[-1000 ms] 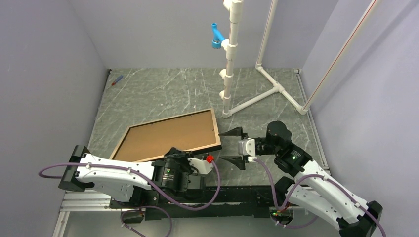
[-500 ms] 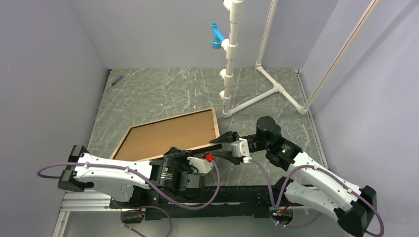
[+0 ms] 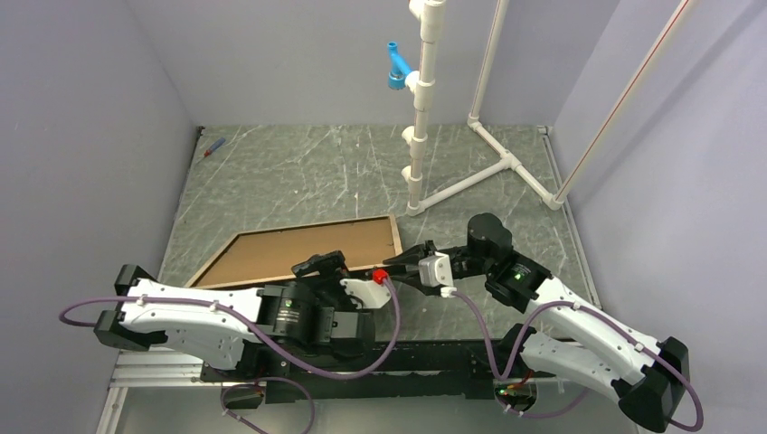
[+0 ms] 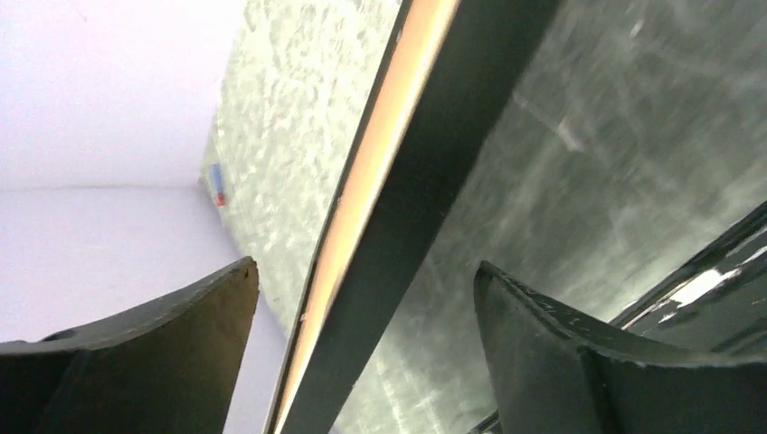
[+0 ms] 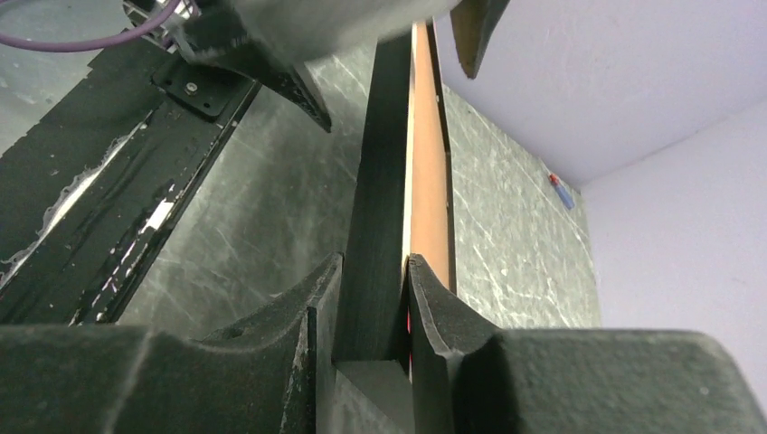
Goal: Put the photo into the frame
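Note:
The frame (image 3: 396,240) is held tilted in the air above the grey table, its brown inner face turned up. In the right wrist view its dark rail (image 5: 384,163) runs straight away from me between the fingers. My right gripper (image 3: 409,259) (image 5: 375,262) is shut on the frame's near right corner. My left gripper (image 3: 314,269) (image 4: 364,267) stands open astride the near rail (image 4: 425,154), both fingers apart from it. The photo is out of view.
A white pipe stand (image 3: 421,117) with a blue fitting (image 3: 396,68) rises behind the frame, its feet spreading to the back right. A small red-and-blue thing (image 3: 213,146) lies at the back left corner. Walls close in on three sides.
My right gripper moved left onto the frame's corner and shut on it. My left gripper opened and let go of the near rail. The frame's near edge has risen.

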Robot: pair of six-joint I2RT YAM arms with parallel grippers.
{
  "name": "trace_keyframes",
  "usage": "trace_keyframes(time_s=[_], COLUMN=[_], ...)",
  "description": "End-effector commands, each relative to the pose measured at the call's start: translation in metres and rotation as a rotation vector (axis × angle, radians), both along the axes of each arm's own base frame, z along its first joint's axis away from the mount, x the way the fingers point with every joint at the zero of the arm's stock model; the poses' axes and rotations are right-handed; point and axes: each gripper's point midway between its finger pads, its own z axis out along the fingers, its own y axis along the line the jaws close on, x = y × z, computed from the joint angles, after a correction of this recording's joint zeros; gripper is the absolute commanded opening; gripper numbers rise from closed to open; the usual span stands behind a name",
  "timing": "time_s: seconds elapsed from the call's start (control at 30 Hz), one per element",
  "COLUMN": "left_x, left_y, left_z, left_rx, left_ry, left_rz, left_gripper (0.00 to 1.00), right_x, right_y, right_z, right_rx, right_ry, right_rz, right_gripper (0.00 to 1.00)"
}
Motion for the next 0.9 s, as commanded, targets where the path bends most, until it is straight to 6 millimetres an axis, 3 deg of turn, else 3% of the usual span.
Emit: trace_keyframes(time_s=[0.0, 0.23, 0.43, 0.6, 0.87], left_x=[-0.001, -0.015, -0.017, -0.017, -0.012], left_y=[-0.021, -0.050, -0.053, -0.052, -0.039], left_z=[0.040, 0.100, 0.139, 0.151, 0.154], left_rx=[-0.271, -0.547, -0.694, -0.801, -0.939], left_ry=[0.011, 0.120, 0.171, 0.220, 0.291], left_rz=[0.019, -0.093, -0.080, -0.066, -0.014], left_gripper=[0.99, 0.99, 0.99, 0.99, 0.99], right_x=[-0.010, -0.024, -0.049, -0.044, -0.024], right_y=[0.000, -0.001, -0.008, -0.009, 0.006], right_z=[0.024, 0.035, 0.069, 0.082, 0.070], right_rx=[0.025, -0.002, 0.066, 0.086, -0.018], right_ry=[0.030, 0.173, 0.261, 0.398, 0.829], right_rz=[0.037, 0.071, 0.159, 0.079, -0.088], right_gripper=[0.00, 0.00, 0.00, 0.00, 0.00])
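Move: Between the left hand's opened fingers lies the near side of the tilted frame; the frame's middle is about 9 cm ahead, 6 cm to the left and 10 cm below. The right hand already grips that side by its right-hand corner, some 15 cm to the left hand's right; from the right hand the frame's middle is about 9 cm ahead, 21 cm to its left and 10 cm below. The pipe stand's foot stands roughly 32 cm ahead, 9 cm right and 25 cm below the right hand. Opening the rest of the way, the left hand comes free of the frame's near side and climbs about 14 cm, drifting some 5 cm right and rolling about 45 degrees so its left side dips. The right hand keeps its pinch on the corner, lifts about 5 cm and turns some 30 degrees, tipping the frame's far edge down. ##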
